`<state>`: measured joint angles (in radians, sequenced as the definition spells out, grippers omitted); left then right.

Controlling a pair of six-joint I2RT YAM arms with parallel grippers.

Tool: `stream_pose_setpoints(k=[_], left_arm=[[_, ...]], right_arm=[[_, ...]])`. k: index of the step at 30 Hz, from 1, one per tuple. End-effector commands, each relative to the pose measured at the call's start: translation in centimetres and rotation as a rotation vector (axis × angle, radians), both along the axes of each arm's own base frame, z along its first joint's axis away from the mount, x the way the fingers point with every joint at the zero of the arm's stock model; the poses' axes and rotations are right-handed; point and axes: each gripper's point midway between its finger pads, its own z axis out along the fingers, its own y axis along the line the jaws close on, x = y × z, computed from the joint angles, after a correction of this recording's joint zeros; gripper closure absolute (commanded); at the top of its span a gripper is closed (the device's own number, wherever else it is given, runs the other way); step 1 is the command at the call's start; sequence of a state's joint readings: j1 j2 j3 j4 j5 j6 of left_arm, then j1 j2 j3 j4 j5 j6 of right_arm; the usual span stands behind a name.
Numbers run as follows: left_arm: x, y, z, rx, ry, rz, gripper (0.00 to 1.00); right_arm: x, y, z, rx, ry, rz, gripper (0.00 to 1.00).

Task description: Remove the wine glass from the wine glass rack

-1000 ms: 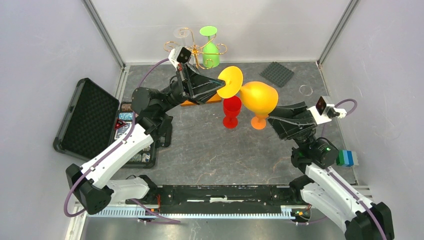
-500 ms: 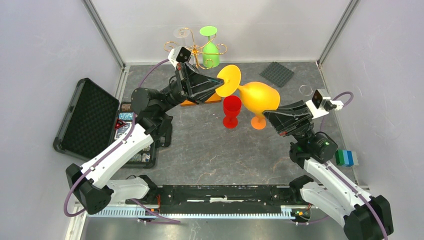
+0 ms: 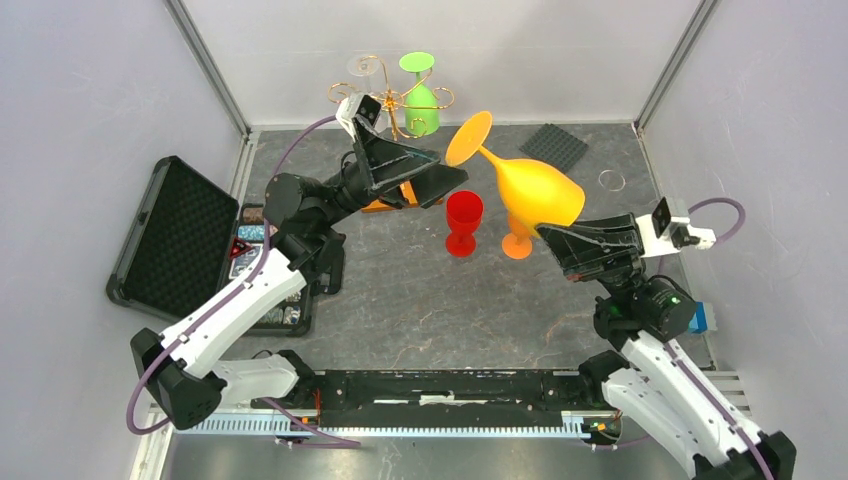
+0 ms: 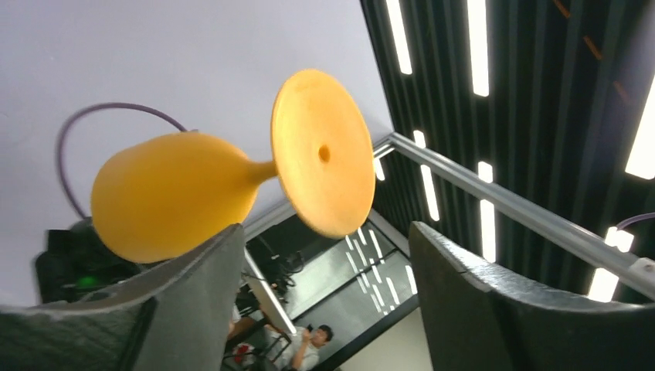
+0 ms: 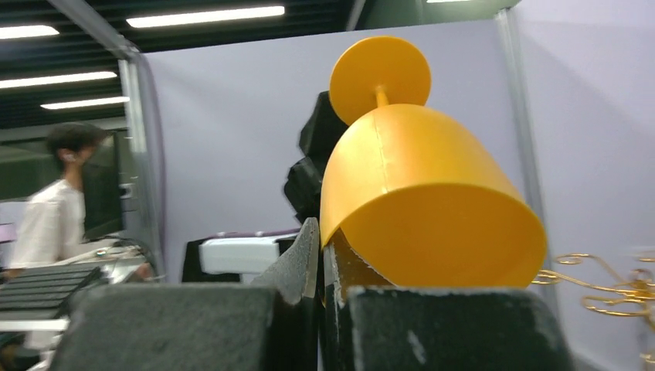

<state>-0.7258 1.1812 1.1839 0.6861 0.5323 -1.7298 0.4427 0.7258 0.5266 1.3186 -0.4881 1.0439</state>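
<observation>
A yellow wine glass point(image 3: 535, 190) point(image 4: 170, 193) point(image 5: 417, 185) hangs tilted in the air, foot toward the back, off the rack. My right gripper point(image 3: 550, 236) point(image 5: 320, 239) is shut on the rim of its bowl, one finger inside and one outside. My left gripper point(image 3: 452, 166) point(image 4: 326, 232) stands open just left of the glass's foot, with nothing between its fingers. The gold wine glass rack point(image 3: 390, 100) point(image 5: 610, 286) stands at the back. A green glass point(image 3: 420, 100) and a clear glass point(image 3: 365, 68) hang on it. My left arm hides most of its wooden base.
A red glass point(image 3: 463, 220) and an orange glass point(image 3: 517, 245) stand upright on the table under the yellow one. A black case point(image 3: 175, 235) lies open at the left. A dark mat point(image 3: 553, 147) and a clear ring point(image 3: 610, 180) lie at the back right.
My left gripper has opened and let go of the yellow glass's foot. My right gripper has shut on the bowl's rim and lifted the glass a little, foot tipping upward.
</observation>
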Motion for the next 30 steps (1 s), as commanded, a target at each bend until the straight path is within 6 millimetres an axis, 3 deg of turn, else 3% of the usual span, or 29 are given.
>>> stream_pose_setpoints(k=[1, 7, 13, 21, 27, 30], left_arm=[[0.0, -0.1, -1.0, 0.061, -0.114, 0.065, 0.15], [4.4, 1.0, -5.6, 0.189, -0.146, 0.130, 0.00], [8.6, 2.2, -11.0, 0.432, -0.209, 0.272, 0.00], [10.8, 3.8, -15.2, 0.722, -0.308, 0.435, 0.00], [10.7, 5.9, -16.2, 0.880, -0.414, 0.519, 0.00], [10.7, 6.8, -16.3, 0.928, -0.435, 0.559, 0.00]], right_arm=[[2.9, -0.9, 0.8, -0.068, 0.045, -0.251, 1.00], [7.8, -3.5, -2.7, -0.278, 0.272, -0.602, 1.00], [9.7, -7.7, -7.0, -0.557, 0.512, -0.868, 1.00], [8.9, -14.3, -11.2, -0.884, 0.873, -1.138, 1.00], [9.0, -16.5, -16.2, -1.160, 1.044, -1.235, 1.00], [9.4, -16.5, -18.6, -1.241, 1.121, -1.230, 0.99]])
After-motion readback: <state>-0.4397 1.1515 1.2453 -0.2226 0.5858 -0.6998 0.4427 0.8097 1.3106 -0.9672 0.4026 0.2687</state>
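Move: My right hand pinches the yellow glass by its rim. From that hand the clear glass on the table stands about 25 cm ahead, 18 cm to the right and 39 cm below; the orange glass is some 21 cm ahead, 3 cm right, 40 cm below, and the red one 12 cm left of the orange. From my empty left hand the rack is about 32 cm ahead, 7 cm left, 35 cm below. I keep the rim pinched and swing my right hand away from the left gripper, first mostly forward, then right and down towards the clear glass, about 14 cm right, 14 down and 10 forward. The wrist turns some 100 degrees, from fingers up-left to forward and slightly down. My left hand, already free, opens fully, sinks some 17 cm and goes 11 forward towards the rack, fingers levelling. ##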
